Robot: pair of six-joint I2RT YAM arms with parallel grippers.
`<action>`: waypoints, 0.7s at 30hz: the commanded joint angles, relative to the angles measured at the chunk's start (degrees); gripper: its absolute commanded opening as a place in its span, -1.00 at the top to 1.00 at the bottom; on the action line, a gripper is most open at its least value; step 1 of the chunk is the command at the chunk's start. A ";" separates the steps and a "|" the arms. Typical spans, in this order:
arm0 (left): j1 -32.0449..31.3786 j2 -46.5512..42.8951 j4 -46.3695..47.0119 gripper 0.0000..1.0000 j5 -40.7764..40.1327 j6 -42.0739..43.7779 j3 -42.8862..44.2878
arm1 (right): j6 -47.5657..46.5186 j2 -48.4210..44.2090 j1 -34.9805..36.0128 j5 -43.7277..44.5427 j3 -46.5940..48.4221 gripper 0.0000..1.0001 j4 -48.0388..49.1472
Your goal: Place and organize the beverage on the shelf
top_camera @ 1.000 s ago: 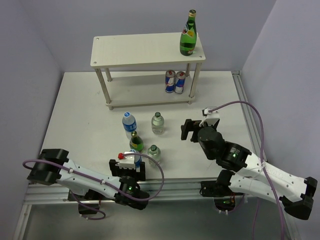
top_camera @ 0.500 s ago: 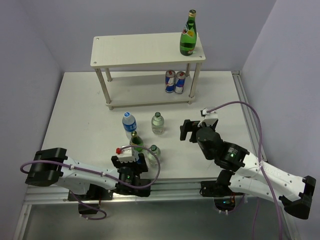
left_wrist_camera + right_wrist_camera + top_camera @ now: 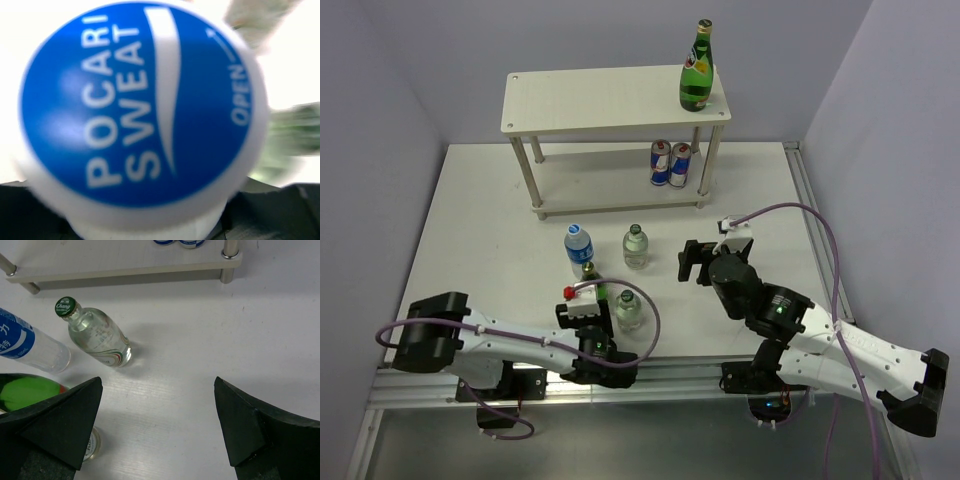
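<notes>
The beige two-tier shelf (image 3: 610, 100) stands at the back, with a green bottle (image 3: 697, 70) on its top board and two cans (image 3: 670, 163) on the lower one. A blue-labelled water bottle (image 3: 578, 245), two clear Chang bottles (image 3: 635, 245) (image 3: 628, 310) and a green bottle (image 3: 590, 285) stand on the table. My left gripper (image 3: 588, 312) sits around a Pocari Sweat bottle whose blue cap (image 3: 140, 100) fills the left wrist view. Its dark fingers (image 3: 30, 210) lie against the neck on both sides. My right gripper (image 3: 692, 262) (image 3: 157, 425) hangs open over bare table.
In the right wrist view the nearer Chang bottle (image 3: 97, 337) is ahead and left. The water bottle (image 3: 25, 342) and green bottle (image 3: 25, 390) are at the left edge. The shelf's lower board (image 3: 125, 260) lies beyond. A metal rail (image 3: 650, 375) runs along the table's near edge.
My left arm has moved slightly forward around the Pocari Sweat bottle, and its jaws have closed in from wide open. The right gripper drifted slightly left and stays open.
</notes>
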 commanded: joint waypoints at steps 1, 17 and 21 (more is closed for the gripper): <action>-1.07 -4.41 -9.71 0.99 -7.34 1.82 12.49 | -0.44 -0.33 0.33 1.29 1.37 -1.00 1.48; 15.61 -24.91 59.98 0.99 -2.70 101.94 25.85 | -0.79 -1.65 0.33 1.03 3.22 -1.00 2.45; 24.67 -20.17 59.54 0.99 5.01 109.23 39.01 | -0.35 -2.53 0.24 -0.20 2.52 -1.00 2.89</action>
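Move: The left hand already holds the blue-capped beverage bottle. The shelf's top board is centred about 41 cm ahead of this hand, 6 cm right and 17 cm up. On the table, the green bottle stands some 10 cm straight ahead, the near clear bottle about 5 ahead and 8 right, and the other blue-capped bottle 17 ahead and 3 left. From the right hand the board lies roughly 31 cm ahead, 13 left and 7 up. Steeply up by about 30 cm, the left hand carries the gripped blue-capped bottle clear of the table bottles, swinging some 4 cm right at first, beside the near clear bottle. It then eases back left and curves forward about 9 cm towards the shelf, fingers tipping up some 20 degrees to nearly level, their hold unchanged. ##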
